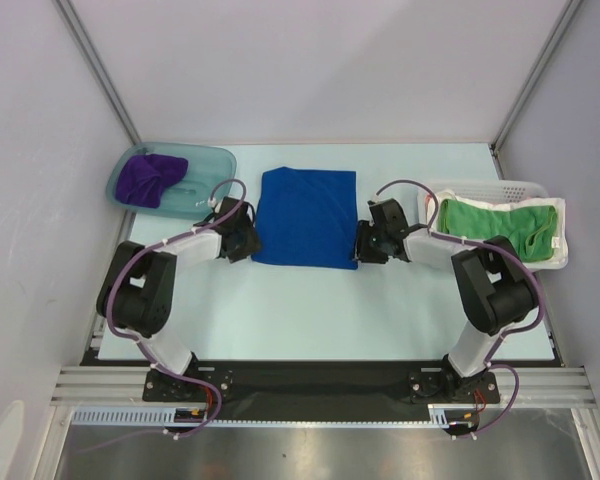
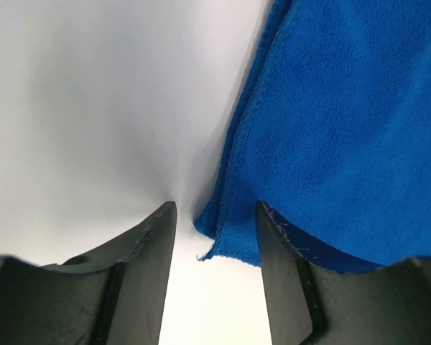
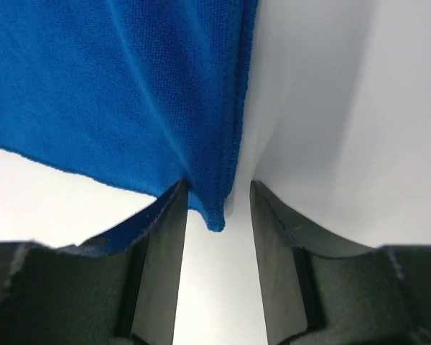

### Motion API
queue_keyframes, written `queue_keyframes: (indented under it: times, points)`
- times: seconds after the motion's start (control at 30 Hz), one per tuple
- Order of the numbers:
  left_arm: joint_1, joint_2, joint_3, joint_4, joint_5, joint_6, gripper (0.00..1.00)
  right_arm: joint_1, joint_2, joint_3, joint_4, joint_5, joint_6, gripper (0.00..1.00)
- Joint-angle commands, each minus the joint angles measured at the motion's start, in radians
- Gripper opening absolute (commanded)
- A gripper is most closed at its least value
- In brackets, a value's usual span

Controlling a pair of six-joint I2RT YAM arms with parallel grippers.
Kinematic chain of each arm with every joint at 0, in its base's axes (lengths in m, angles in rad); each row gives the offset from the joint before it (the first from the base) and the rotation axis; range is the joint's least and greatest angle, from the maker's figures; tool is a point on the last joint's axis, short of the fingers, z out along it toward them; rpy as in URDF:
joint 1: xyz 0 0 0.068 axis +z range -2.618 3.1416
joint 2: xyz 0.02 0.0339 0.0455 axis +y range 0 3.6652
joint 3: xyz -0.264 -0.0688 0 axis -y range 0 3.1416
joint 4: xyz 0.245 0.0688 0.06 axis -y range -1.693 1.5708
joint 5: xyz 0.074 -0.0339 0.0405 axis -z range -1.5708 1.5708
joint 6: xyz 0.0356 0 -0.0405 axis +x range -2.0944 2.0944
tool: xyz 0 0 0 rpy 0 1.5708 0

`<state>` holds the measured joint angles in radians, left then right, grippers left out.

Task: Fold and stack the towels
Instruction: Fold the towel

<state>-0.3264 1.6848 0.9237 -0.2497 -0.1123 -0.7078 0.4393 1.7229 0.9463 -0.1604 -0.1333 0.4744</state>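
Observation:
A royal blue towel (image 1: 306,218) lies folded flat in the middle of the table. My left gripper (image 1: 248,241) is at its near left corner and my right gripper (image 1: 361,244) at its near right corner. In the left wrist view the left gripper (image 2: 215,210) is open, and the blue towel's corner (image 2: 233,237) lies loose between the jaws. In the right wrist view the right gripper (image 3: 218,187) is open too, with the blue towel's corner (image 3: 212,208) beside the left finger (image 3: 161,244). A purple towel (image 1: 148,177) sits crumpled in a teal tub. A green towel (image 1: 500,228) lies in a white basket.
The translucent teal tub (image 1: 212,165) stands at the back left. The white slotted basket (image 1: 480,189) stands at the right, close to the right arm. White walls with metal posts enclose the table on three sides.

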Motion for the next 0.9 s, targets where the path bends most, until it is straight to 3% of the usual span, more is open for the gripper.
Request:
queue_keyframes:
  times: [0.0, 0.2, 0.37, 0.47, 0.6, 0.87]
  points:
    - [0.006, 0.019, -0.003, 0.036, 0.006, -0.007, 0.53, 0.013, 0.030, 0.000, 0.056, 0.035, 0.021, 0.45]
    - [0.006, 0.010, -0.043, 0.067, 0.056, -0.032, 0.42, 0.026, 0.044, -0.014, 0.076, 0.037, 0.032, 0.43]
    - [0.004, 0.019, -0.075, 0.102, 0.089, -0.050, 0.13, 0.029, 0.058, -0.018, 0.064, 0.041, 0.038, 0.31]
    - [0.004, 0.009, -0.080, 0.113, 0.105, -0.050, 0.00, 0.021, 0.049, -0.009, 0.030, 0.047, 0.033, 0.19]
    - [-0.011, -0.063, -0.100, 0.096, 0.132, -0.056, 0.00, 0.018, 0.005, 0.011, -0.063, 0.080, 0.012, 0.05]
    - [-0.036, -0.290, -0.258, 0.006, 0.148, -0.105, 0.00, 0.042, -0.160, -0.095, -0.221, 0.093, 0.007, 0.05]
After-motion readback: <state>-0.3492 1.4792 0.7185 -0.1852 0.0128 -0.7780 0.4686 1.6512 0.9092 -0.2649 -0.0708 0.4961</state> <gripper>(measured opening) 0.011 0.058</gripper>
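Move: The folded blue towel's left near corner sits between the left hand's open fingers: about level with them, some 1 cm to the right and 1 cm below. Its far left corner is about 27 cm ahead and 1 cm to the right, and the blue bin some 21 cm ahead and 19 cm left. Its right near corner is likewise right under the right fingers, level and about 1 cm down; the white basket lies roughly 31 cm right and 8 cm ahead. Edge the left gripper about 1.5 cm to the right over the towel's left near corner, and the right gripper about 1.5 cm forward and left over its own corner. Close both to pinch the corners, then draw them back towards the base, about 5 cm on the left and some 4 cm on the right, the left rising slightly and rolling its left side down. ##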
